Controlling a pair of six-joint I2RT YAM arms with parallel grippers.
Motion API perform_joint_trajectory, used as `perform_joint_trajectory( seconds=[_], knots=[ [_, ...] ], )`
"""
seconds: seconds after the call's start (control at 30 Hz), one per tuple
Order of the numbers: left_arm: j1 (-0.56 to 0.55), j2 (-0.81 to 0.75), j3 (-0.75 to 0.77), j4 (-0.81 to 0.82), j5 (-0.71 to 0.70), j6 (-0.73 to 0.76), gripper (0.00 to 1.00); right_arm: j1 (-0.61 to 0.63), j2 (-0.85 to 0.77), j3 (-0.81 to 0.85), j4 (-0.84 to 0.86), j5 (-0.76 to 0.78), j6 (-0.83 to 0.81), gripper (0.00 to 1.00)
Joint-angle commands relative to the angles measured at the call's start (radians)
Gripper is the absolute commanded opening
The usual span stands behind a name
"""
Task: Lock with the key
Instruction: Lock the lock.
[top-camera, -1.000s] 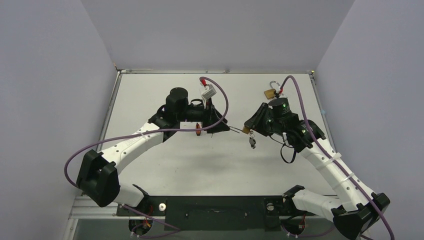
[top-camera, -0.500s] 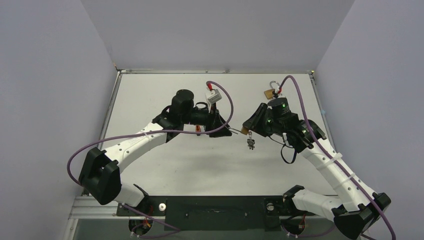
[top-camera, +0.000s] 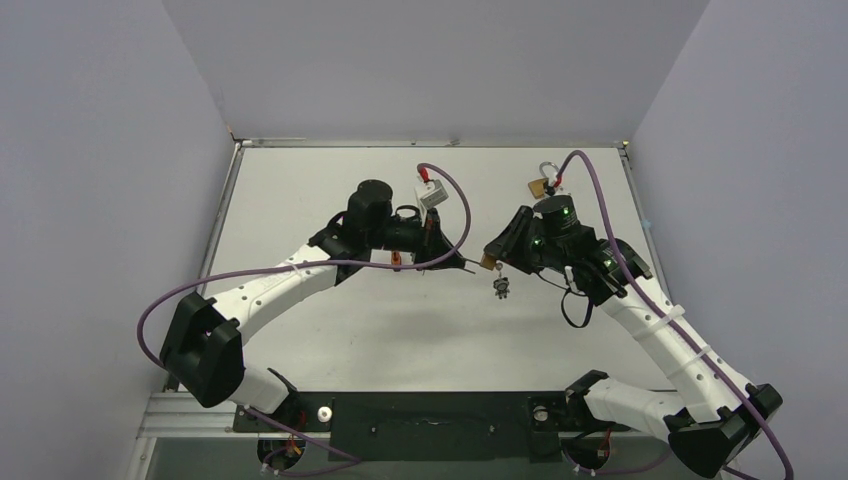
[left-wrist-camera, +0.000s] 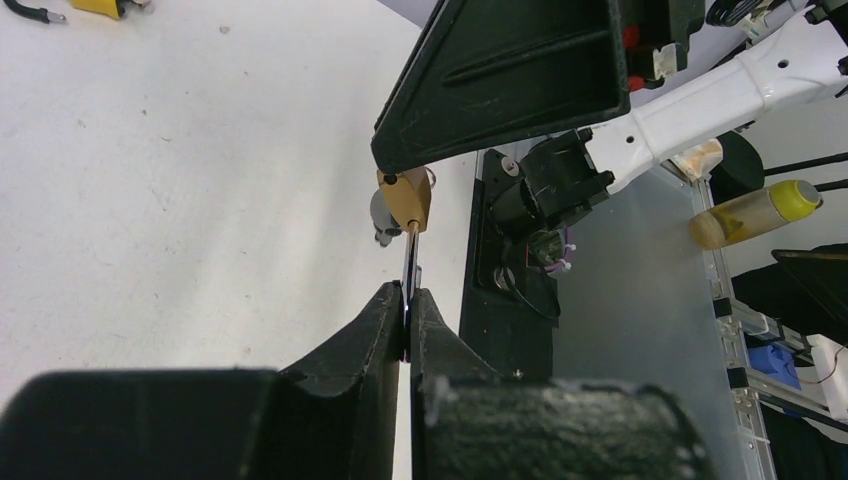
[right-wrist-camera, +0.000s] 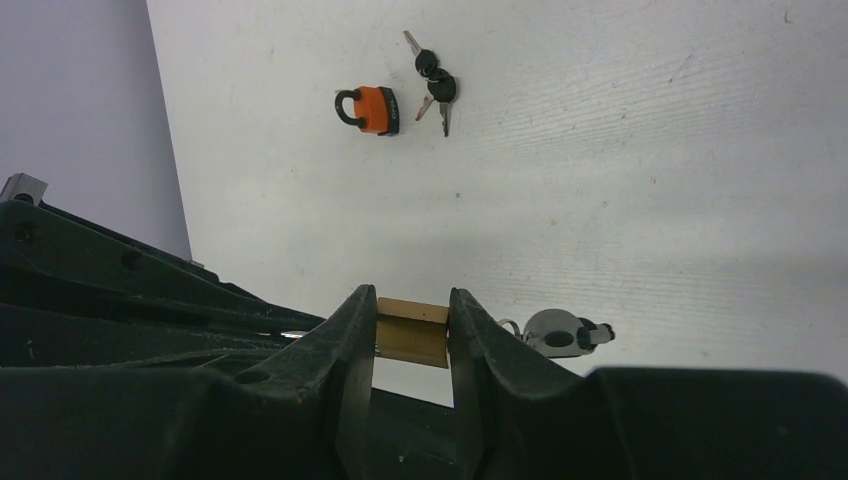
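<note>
A small brass padlock (right-wrist-camera: 412, 330) is held above the table between the fingers of my right gripper (right-wrist-camera: 412, 300), which is shut on it. The same padlock (left-wrist-camera: 406, 196) shows in the left wrist view with a silver shackle (left-wrist-camera: 409, 265) sticking out of it. My left gripper (left-wrist-camera: 407, 300) is shut on that shackle. From above, the left gripper (top-camera: 462, 264) meets the right gripper (top-camera: 492, 256) mid-table, with the shackle (top-camera: 473, 265) bridging them. A small grey charm on a ring (top-camera: 501, 288) dangles below the padlock.
An orange padlock (right-wrist-camera: 370, 109) and a bunch of black-headed keys (right-wrist-camera: 432, 82) lie on the table under my left arm. Another brass padlock (top-camera: 541, 183) with its shackle up sits at the back right. Walls close in on three sides.
My left arm has moved right toward the padlock, and its fingers have closed from wide open onto the shackle. The right arm has stayed still, holding the padlock.
</note>
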Motion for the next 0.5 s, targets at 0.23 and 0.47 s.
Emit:
perform_joint_trajectory(
  seconds=[0.23, 0.47],
  knots=[
    [-0.015, -0.066, 0.096, -0.055, -0.119, -0.031, 0.00, 0.044, -0.079, 0.063, 0.061, 0.225, -0.164, 0.87],
    [-0.016, -0.175, 0.170, -0.190, -0.180, -0.024, 0.00, 0.044, -0.182, -0.018, 0.314, 0.114, -0.345, 0.89]
  ],
)
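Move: The left hand, already shut on the shackle, has the small brass padlock's body about 5 cm to its right, level fore and aft and some 1 cm lower. The right hand still pinches that body, its middle barely 1 cm left of and below the hand point. From the right hand, the panda charm hangs about 2 cm back, 2 cm right and 4 cm down; the orange padlock lies roughly 14 cm ahead, 20 cm left and 22 cm below. Upward and slightly to its right, the right hand backs off the brass padlock: its fingers spread wide and let go of the body, then it rises about 5 cm while its fingertips tip up some 20 degrees. The left hand keeps its pinch on the shackle, dipping forward a touch before lifting the padlock about 2 cm and turning slightly counter-clockwise. ##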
